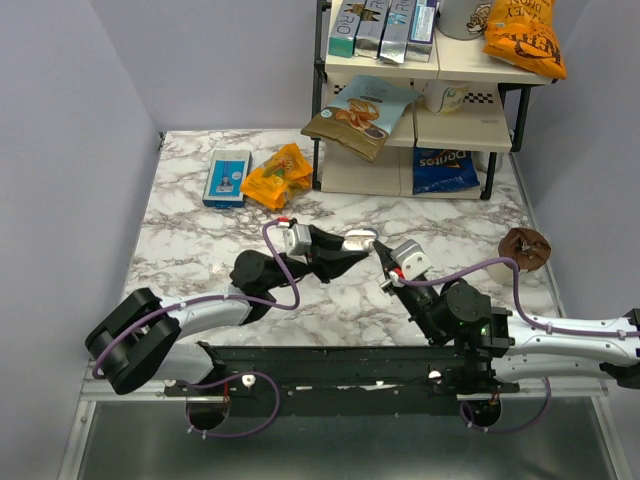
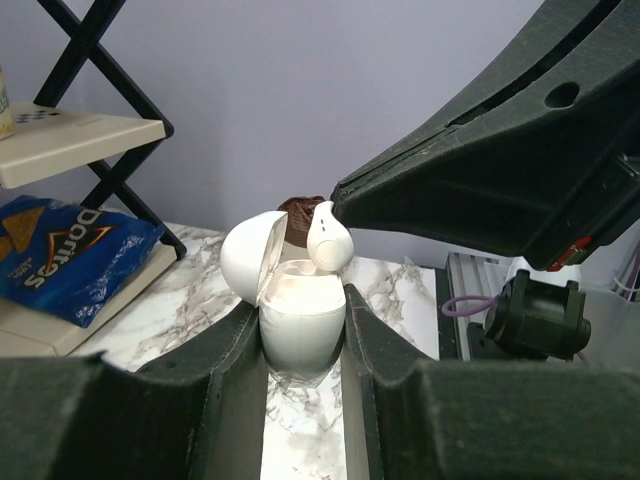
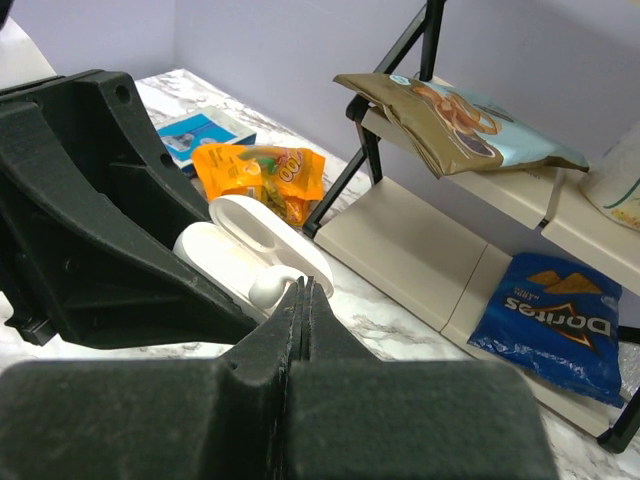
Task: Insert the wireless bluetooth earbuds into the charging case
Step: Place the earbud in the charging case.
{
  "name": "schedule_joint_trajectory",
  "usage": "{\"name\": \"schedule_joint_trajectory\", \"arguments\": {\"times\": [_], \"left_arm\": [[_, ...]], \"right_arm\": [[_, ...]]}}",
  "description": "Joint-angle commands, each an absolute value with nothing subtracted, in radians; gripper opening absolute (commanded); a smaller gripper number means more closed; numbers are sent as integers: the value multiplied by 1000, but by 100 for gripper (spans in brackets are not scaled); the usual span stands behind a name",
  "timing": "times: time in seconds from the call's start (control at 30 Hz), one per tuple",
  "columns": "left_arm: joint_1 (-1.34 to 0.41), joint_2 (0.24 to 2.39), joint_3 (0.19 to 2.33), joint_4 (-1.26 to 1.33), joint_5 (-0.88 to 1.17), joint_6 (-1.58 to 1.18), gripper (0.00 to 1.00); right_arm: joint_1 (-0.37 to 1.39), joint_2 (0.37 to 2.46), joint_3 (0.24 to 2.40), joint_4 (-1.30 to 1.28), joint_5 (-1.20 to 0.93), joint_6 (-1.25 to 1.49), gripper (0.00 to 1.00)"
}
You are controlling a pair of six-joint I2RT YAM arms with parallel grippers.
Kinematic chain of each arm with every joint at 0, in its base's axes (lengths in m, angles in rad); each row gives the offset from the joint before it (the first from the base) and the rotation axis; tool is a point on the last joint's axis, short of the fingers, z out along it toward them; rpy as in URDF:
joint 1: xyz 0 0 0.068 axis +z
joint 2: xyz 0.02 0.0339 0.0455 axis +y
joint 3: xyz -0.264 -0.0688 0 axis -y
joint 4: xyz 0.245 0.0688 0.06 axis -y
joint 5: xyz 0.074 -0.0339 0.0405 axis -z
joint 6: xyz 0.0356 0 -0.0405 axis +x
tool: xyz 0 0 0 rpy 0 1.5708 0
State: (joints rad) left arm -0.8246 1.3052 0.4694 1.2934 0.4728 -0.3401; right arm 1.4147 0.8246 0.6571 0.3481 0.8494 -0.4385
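The charging case [image 2: 300, 325] is a white egg-shaped shell, held upright well above the marble with its lid [image 2: 243, 255] flipped open to the left. My left gripper [image 2: 298, 305] is shut on its body, one finger on each side. A white earbud [image 2: 327, 238] hangs over the open top, its lower end at the rim. My right gripper [image 2: 340, 200] reaches in from the right and is shut on the earbud's stem. In the right wrist view the earbud [image 3: 268, 290] sits at the shut tips of the right gripper [image 3: 305, 288], beside the case [image 3: 215, 255]. From above, both grippers meet at the case [image 1: 360, 240].
A black-framed shelf rack [image 1: 420, 130] stands at the back with a Doritos bag [image 1: 443, 168] and other snack bags on it. An orange packet [image 1: 277, 176] and a blue box [image 1: 227, 177] lie at the back left. A brown round item [image 1: 525, 247] sits at the right.
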Motion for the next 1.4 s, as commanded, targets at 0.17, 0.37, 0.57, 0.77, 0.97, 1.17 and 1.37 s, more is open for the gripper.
{"name": "schedule_joint_trajectory", "arguments": {"times": [0.17,0.37,0.57,0.77,0.97,1.17,1.37], "left_arm": [[-825,1276,497,1549,506,-331,0],[-831,1278,503,1551,508,-336,0],[-836,1276,499,1551,506,-339,0],[-839,1279,503,1554,503,-339,0],[-839,1273,508,1543,489,-324,0],[-839,1273,511,1537,477,-310,0],[-839,1273,505,1537,465,-302,0]], "right_arm": [[1425,838,657,399,880,-446,1],[1425,847,652,410,893,-451,1],[1425,850,652,425,910,-463,1],[1425,864,652,425,911,-465,1],[1427,856,643,396,884,-446,1],[1433,828,640,374,856,-437,1],[1434,807,647,365,873,-430,34]]}}
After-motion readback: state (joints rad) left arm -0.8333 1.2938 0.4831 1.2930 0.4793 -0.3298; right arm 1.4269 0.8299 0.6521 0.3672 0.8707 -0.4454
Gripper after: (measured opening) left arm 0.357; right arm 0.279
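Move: The right hand, its fingers shut, already pinches the white earbud at its tips, with the open charging case's middle roughly 3 cm to its left, 1 cm ahead and 1 cm lower. The case's raised lid is on the forward side. The left hand holds that case, whose middle lies about 2 cm right of its hand point, level fore and aft, and 1 cm higher. The blue round case lies on the table some 9 cm ahead of the right hand, 4 cm left and 20 cm below. The right hand eases the pinched earbud barely half a centimetre forward and slightly down at the right-hand end of the case, while the left hand keeps its grip and slowly raises the case about 1 cm, drifting half a centimetre back. The right hand then draws back that same half centimetre, turning hardly at all, and its fingers open to roughly a quarter, letting go of the earbud with the tips still close around it. ##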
